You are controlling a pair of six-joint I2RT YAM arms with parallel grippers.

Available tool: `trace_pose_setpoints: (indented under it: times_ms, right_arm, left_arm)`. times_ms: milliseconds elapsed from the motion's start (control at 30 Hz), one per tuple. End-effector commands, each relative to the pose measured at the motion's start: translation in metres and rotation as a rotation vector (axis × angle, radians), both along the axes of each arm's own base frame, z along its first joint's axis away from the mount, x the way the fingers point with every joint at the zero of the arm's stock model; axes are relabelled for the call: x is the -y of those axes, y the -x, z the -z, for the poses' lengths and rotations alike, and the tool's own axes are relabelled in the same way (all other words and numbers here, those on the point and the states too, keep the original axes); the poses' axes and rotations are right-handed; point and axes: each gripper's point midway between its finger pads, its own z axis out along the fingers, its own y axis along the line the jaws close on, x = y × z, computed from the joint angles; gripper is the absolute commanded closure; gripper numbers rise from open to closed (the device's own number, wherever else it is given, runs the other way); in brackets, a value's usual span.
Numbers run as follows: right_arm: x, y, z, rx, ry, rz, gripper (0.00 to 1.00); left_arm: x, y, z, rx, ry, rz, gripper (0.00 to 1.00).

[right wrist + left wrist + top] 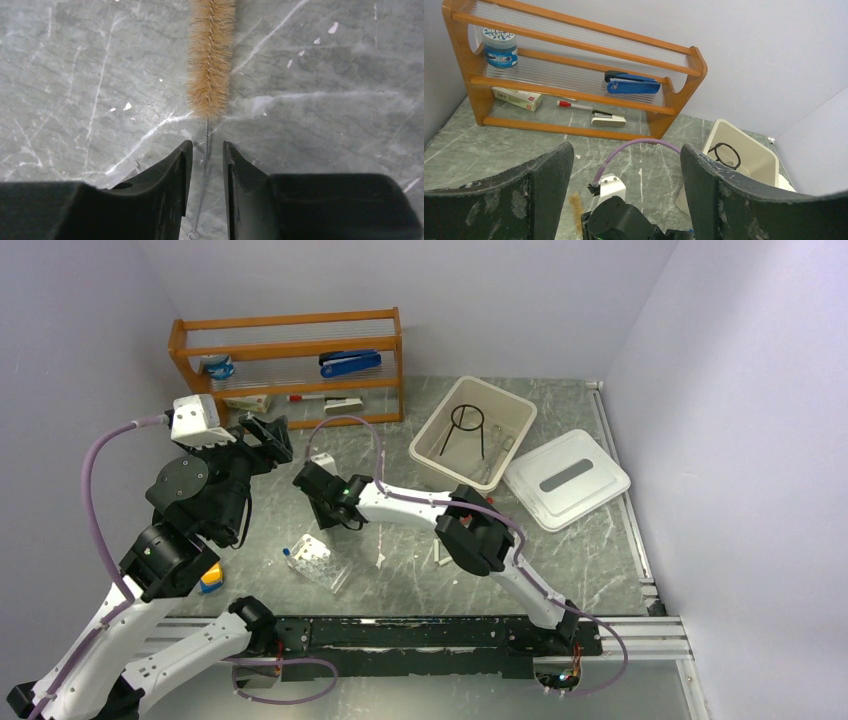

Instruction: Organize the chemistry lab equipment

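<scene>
A bristle brush [210,55] with a tan head and a twisted wire handle lies flat on the grey marble table. My right gripper [207,145] is low over it, its jaws narrowly open on either side of the wire with a small gap each side. From above, that gripper [318,502] is at the table's middle left. The left wrist view shows the brush [575,210] beside the right wrist. My left gripper [268,435] hangs open and empty above the table near the shelf. A white holed rack [318,560] with a blue-capped vial lies near the front. A black wire tripod [466,425] stands in the bin.
The beige bin [428,435] sits at the back right, its white lid [566,478] beside it. A wooden shelf [290,350] against the back wall holds a blue stapler [350,362] and stationery. A yellow-and-blue block [210,578] lies by the left arm.
</scene>
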Motion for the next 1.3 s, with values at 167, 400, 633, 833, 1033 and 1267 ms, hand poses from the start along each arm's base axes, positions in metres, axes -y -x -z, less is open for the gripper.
trace_pose_setpoints:
  times_ms: [167, 400, 633, 833, 1033, 1267]
  right_arm:
    - [0.016, -0.006, 0.013, 0.04, 0.122, 0.043, 0.76]
    - [0.016, -0.008, 0.022, 0.024, 0.172, 0.052, 0.89]
    - [0.013, -0.012, 0.005, 0.068, 0.111, 0.055, 1.0]
    - [0.012, -0.033, -0.062, 0.237, -0.029, 0.079, 1.0]
    - [0.052, -0.048, -0.161, 0.441, -0.185, 0.192, 1.0]
    - [0.159, -0.079, -0.214, 0.539, -0.17, 0.484, 1.0]
  left_arm:
    - [0.0, -0.001, 0.002, -0.01, 0.006, -0.001, 0.19]
    - [0.0, 0.0, 0.004, -0.014, 0.011, 0.0, 0.18]
    - [0.002, -0.002, 0.007, -0.023, 0.002, 0.001, 0.18]
    - [0.005, -0.007, 0.008, -0.013, -0.003, -0.005, 0.18]
    - [0.023, -0.015, 0.016, 0.007, 0.025, 0.056, 0.14]
    - [0.066, -0.019, 0.024, 0.037, 0.075, 0.25, 0.13]
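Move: Just under and between the right fingertips lies the brown bottle brush, its middle about 1 cm ahead, 1 cm left and 1 cm below, with its bristles just beyond the fingers. The white test tube rack sits some 9 cm back and 1 cm left; the beige bin is about 20 cm ahead and 33 cm to the right. From the high left hand the brush lies about 3 cm ahead, 5 cm right and 40 cm down. Closing fully on the brush's thin wire handle just behind the bristles while easing about 1.5 cm forward along the table, the right hand then lifts fast, some 20 cm, also swinging right by about 9 cm and a little forward towards the bin, its fingers tipping up. The left hand, open and empty, starts a late drift right, down and slightly forward. ##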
